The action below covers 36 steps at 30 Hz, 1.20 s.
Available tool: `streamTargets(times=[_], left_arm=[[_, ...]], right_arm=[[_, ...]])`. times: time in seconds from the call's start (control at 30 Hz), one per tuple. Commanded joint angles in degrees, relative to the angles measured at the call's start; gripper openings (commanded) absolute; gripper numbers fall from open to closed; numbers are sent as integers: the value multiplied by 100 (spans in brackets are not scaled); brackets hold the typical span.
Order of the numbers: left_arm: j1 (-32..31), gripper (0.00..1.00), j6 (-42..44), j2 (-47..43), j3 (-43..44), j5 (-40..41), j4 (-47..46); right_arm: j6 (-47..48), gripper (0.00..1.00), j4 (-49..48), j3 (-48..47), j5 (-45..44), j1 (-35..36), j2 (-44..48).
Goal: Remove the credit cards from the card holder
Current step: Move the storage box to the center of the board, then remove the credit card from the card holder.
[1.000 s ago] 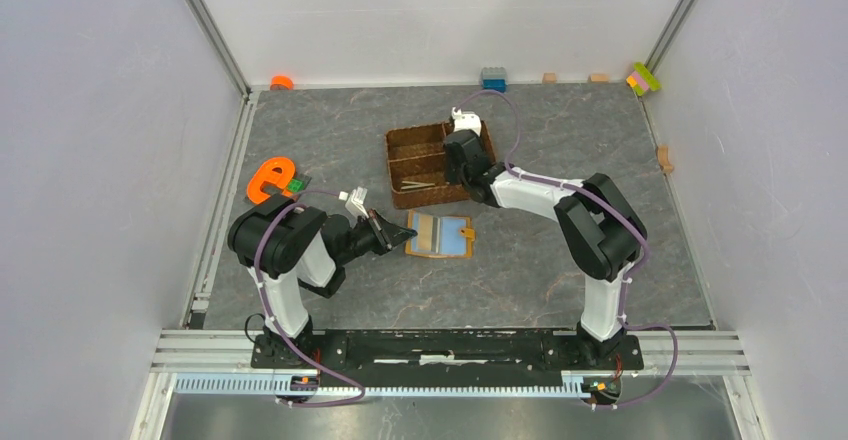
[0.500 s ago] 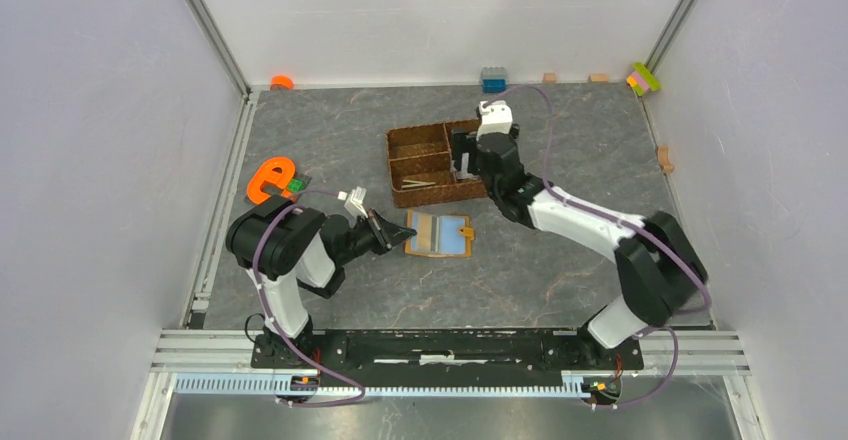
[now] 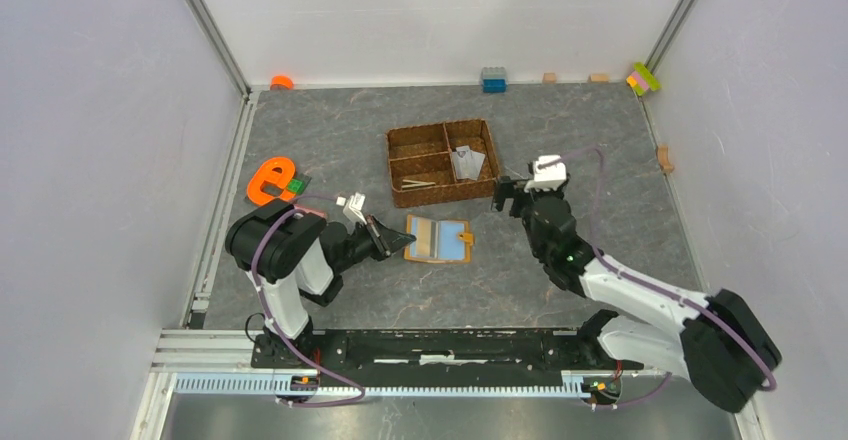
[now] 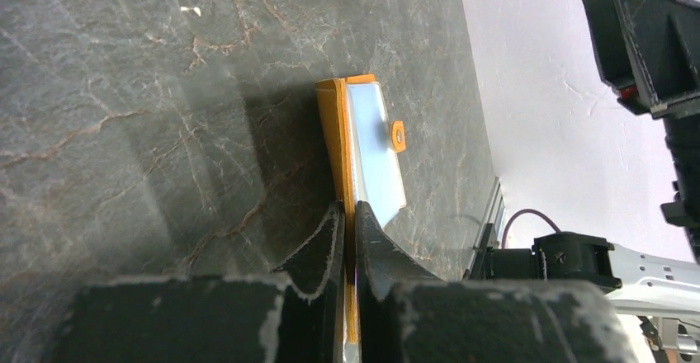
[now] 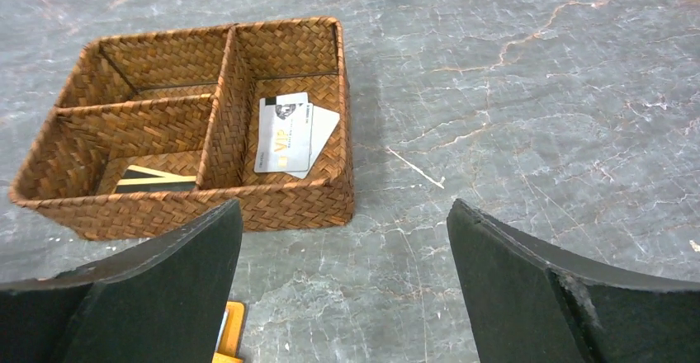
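Note:
The orange card holder (image 3: 440, 241) lies open on the table, its pale blue lining (image 4: 373, 153) facing up. My left gripper (image 3: 404, 244) is shut on the holder's left edge, and the orange edge runs between the fingertips (image 4: 348, 211). Three pale credit cards (image 5: 286, 133) lie overlapping in the right compartment of the woven tray (image 5: 190, 208), and they also show from above (image 3: 467, 162). Another beige and dark card (image 5: 155, 179) lies in the tray's near left compartment. My right gripper (image 3: 511, 199) hangs open and empty just right of the tray (image 3: 441, 200), its jaws (image 5: 344, 214) wide apart.
An orange e-shaped toy (image 3: 270, 180) lies beyond my left arm. A blue brick (image 3: 493, 79) sits at the back wall, coloured bricks (image 3: 643, 78) in the far right corner, and small wooden blocks (image 3: 664, 158) along the right wall.
My right gripper opened over the tray's right compartment, where the cards now lie, and drew back toward the near right. My left gripper kept its hold on the card holder.

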<state>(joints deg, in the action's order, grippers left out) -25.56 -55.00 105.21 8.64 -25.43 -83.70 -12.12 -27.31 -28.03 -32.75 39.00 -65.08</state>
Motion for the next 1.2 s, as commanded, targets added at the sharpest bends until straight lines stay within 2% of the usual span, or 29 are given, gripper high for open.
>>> streamTargets(times=[0.0,0.1,0.17,0.37,0.57,0.73,0.8,0.9,1.0,1.17], left_arm=[[-28,2,241,-151,-198,140,-535],[-39,2,279,-223,-266,135,-538],[-46,2,280,-229,-284,132,-536],[-100,2,236,-194,-297,156,-542],[-125,2,186,-152,-293,188,-537],[-142,2,139,-132,-227,151,-538],[-152,2,122,-132,-203,139,-541],[-160,2,139,-141,-147,89,-542],[-160,2,148,-128,-36,-36,-548],[-170,2,215,-235,40,-105,-542]], right_arm=[[-262,98,-1122,649,363,11,780],[-540,98,-548,563,680,11,827],[-594,98,-489,599,928,11,749],[-586,98,-885,857,2103,112,515],[-682,96,-1470,1407,2923,330,508],[-882,75,-1828,1469,3520,519,-96],[-1044,61,-1935,1360,3743,579,-473],[-1349,55,-2164,1145,4046,667,-1080],[-1527,39,-2258,780,4420,721,-1715],[-1600,34,-1963,280,4501,740,-2203]])
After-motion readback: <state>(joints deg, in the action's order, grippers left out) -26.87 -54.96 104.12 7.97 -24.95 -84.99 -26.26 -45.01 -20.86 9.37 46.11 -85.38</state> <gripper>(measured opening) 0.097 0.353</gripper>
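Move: The card holder that the right hand heads for lies open about 17 cm to its left, 10 cm back and 14 cm below. The storage box's middle is some 17 cm to the right hand's left and 7 cm ahead, about 13 cm down; the cards in its right compartment are 13 cm left and 7 cm ahead, a little lower. The left hand already pinches the holder's left edge, with the holder's middle about 6 cm to its right, 1 cm ahead and 1 cm lower. The right hand leaves the storage box empty, drawing back a couple of centimetres before swinging left, back and down, some 15 cm left and 11 cm lower in all, to come in over the right part of the open card holder. On the way it turns about 45 degrees counter-clockwise, tips down some 20 degrees and brings its wide-open fingers nearly together, while the left hand keeps its pinch on the holder's left edge almost in place. ##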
